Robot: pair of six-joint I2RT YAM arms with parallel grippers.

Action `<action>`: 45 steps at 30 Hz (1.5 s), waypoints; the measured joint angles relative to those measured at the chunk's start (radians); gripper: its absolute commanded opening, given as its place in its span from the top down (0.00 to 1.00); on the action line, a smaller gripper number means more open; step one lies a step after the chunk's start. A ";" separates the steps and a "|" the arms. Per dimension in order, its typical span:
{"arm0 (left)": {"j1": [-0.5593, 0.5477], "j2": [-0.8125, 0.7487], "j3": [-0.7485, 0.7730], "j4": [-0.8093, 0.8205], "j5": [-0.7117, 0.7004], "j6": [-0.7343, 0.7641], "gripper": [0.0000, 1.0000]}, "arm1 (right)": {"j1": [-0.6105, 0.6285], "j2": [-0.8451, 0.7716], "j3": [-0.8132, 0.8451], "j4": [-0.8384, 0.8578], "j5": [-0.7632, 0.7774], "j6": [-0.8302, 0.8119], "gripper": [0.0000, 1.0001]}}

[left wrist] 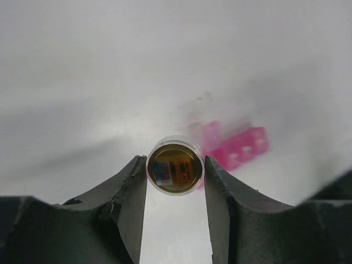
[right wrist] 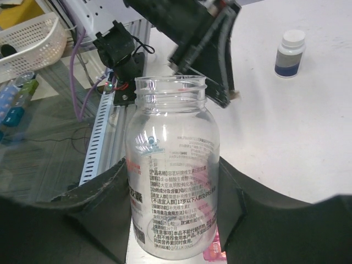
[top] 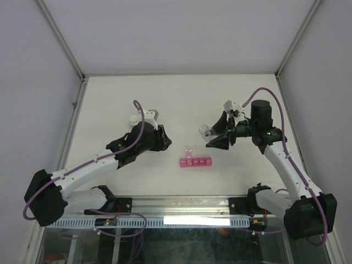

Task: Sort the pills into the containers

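The pink pill-organiser strip [top: 196,161] lies on the table between the two arms, with one lid raised at its left end; it is blurred in the left wrist view [left wrist: 242,146]. My left gripper [left wrist: 176,165] is shut on a round clear-rimmed bottle cap with a shiny gold-brown inside [left wrist: 175,166], seen face-on between the fingertips. My right gripper [right wrist: 173,170] is shut on a large clear open-necked bottle [right wrist: 173,165] with printed text, which looks empty and is held above the table right of the strip [top: 204,131]. No loose pills show.
A white-capped white bottle [right wrist: 290,52] stands on the table behind the left arm [top: 133,118]. Aluminium frame rails border the table. A white basket [right wrist: 30,44] sits off the table.
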 measured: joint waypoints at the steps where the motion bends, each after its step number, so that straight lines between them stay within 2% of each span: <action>1: 0.000 -0.053 -0.022 0.057 0.059 0.000 0.75 | 0.000 -0.001 0.010 -0.048 0.014 -0.055 1.00; 5: 0.000 -0.149 -0.087 0.268 0.280 -0.024 0.75 | 0.005 -0.028 0.043 -0.196 0.092 -0.227 1.00; 10: 0.000 -0.122 -0.130 0.508 0.521 -0.093 0.75 | 0.086 -0.101 0.070 -0.318 0.290 -0.383 1.00; 18: 0.000 -0.020 -0.130 0.787 0.715 -0.192 0.75 | 0.143 -0.121 0.070 -0.391 0.459 -0.470 1.00; 25: 0.000 -0.018 -0.161 0.917 0.706 -0.235 0.75 | 0.165 -0.122 0.070 -0.400 0.492 -0.478 1.00; 32: 0.000 -0.025 -0.188 0.924 0.636 -0.258 0.75 | 0.192 -0.121 0.070 -0.400 0.509 -0.478 1.00; 45: -0.035 -0.027 -0.188 0.954 0.595 -0.288 0.76 | 0.271 -0.088 0.069 -0.399 0.576 -0.474 1.00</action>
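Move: The left gripper holds the cap. The mouth of the clear bottle in the right gripper lies about 14 cm to its right, 17 cm higher and 3 cm nearer the base. The pink pill box is on the table 12 cm right, 5 cm back and 10 cm below; the white bottle stands 15 cm left, 13 cm ahead. From the right gripper, the cap lies some 17 cm left, 5 cm ahead and 15 cm down. Keep the cap pinched and bring the left gripper up about 14 cm and right some 12 cm, drawing back about 5 cm, to the clear bottle's mouth. On the way, roll and swing its fingers from forward-down to nearly level, pointing right. Meanwhile lower the right gripper about 5 cm, tipping the held bottle's mouth some 20 degrees leftward towards the cap and about as much back. ##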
